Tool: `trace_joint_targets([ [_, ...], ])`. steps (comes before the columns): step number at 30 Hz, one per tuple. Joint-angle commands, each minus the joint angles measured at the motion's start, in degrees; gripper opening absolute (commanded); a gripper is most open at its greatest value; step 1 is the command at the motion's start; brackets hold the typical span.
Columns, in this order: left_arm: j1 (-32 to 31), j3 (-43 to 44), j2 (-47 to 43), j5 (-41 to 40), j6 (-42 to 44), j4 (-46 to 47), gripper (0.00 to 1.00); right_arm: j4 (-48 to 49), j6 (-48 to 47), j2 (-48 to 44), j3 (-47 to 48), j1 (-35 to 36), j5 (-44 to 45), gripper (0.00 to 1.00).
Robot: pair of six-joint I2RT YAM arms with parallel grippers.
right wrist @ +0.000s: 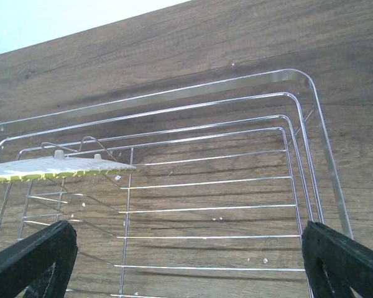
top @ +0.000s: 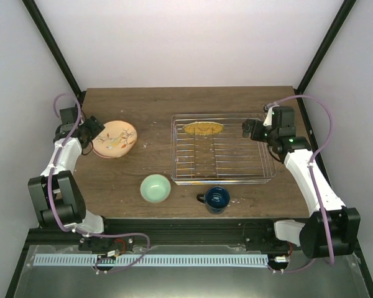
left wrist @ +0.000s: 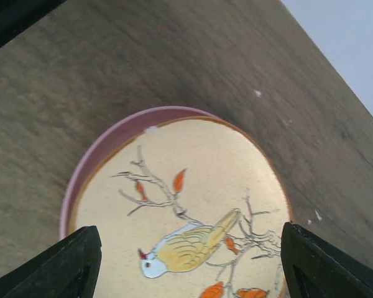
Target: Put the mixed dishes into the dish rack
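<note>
A cream plate [top: 115, 138] [left wrist: 199, 174] painted with a bird and branches lies on a pink plate [left wrist: 93, 155] at the table's left. My left gripper [top: 94, 128] [left wrist: 189, 267] hovers over its left edge, open, its fingers [left wrist: 68, 267] wide on either side of the bird. The dish rack [top: 221, 149] [right wrist: 236, 186] stands right of centre, with a lime-green plate [top: 203, 128] [right wrist: 56, 167] upright at its back. Above the rack's back right corner my right gripper [top: 247, 128] [right wrist: 189, 267] is open and holds nothing. A mint-green bowl [top: 155, 188] and a dark blue mug [top: 216, 199] sit near the front.
The wooden table [top: 155, 105] ends at white walls behind and at both sides, with black frame posts [top: 53, 46] in the back corners. The mug stands just in front of the rack's near rail, the bowl left of the rack's front left corner.
</note>
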Motion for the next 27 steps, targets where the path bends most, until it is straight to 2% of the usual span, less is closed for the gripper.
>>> trace_joint_targets([
  [1, 3.6, -4.7, -0.6, 2.8, -3.5, 3.1, 0.81, -1.2, -0.2, 0.6, 1.6, -0.3, -1.1, 1.0],
  [7, 6.9, -9.0, 0.2, 5.8, -4.3, 6.3, 0.81, -1.0, -1.7, 1.0, 1.6, -0.3, -4.7, 1.0],
  [27, 7.4, -12.1, 7.4, 11.8, -6.3, 15.3, 0.79, -1.3, -2.2, 2.0, 1.9, -0.3, -3.7, 1.0],
])
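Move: The bird plate, on top of the stack, has its middle roughly 3 cm ahead of the left hand, 5 cm to its right and 13 cm below. The pink plate peeks out under it, its middle about 2 cm back and 1 cm left of the bird plate's. The green bowl stands some 18 cm back and 24 cm right of the left hand. From the idle right hand the bird plate lies about 50 cm left, 6 cm ahead and 20 cm lower. The stacked plates' left rim is what the left hand sinks towards, fingers staying wide open: about 8 cm down in all. It first swings back and left, some 3 cm each way, while dropping, then creeps about 1 cm forward again as it keeps descending, rolling some 10 degrees so its left side dips. No touch on the plates can be made out. ##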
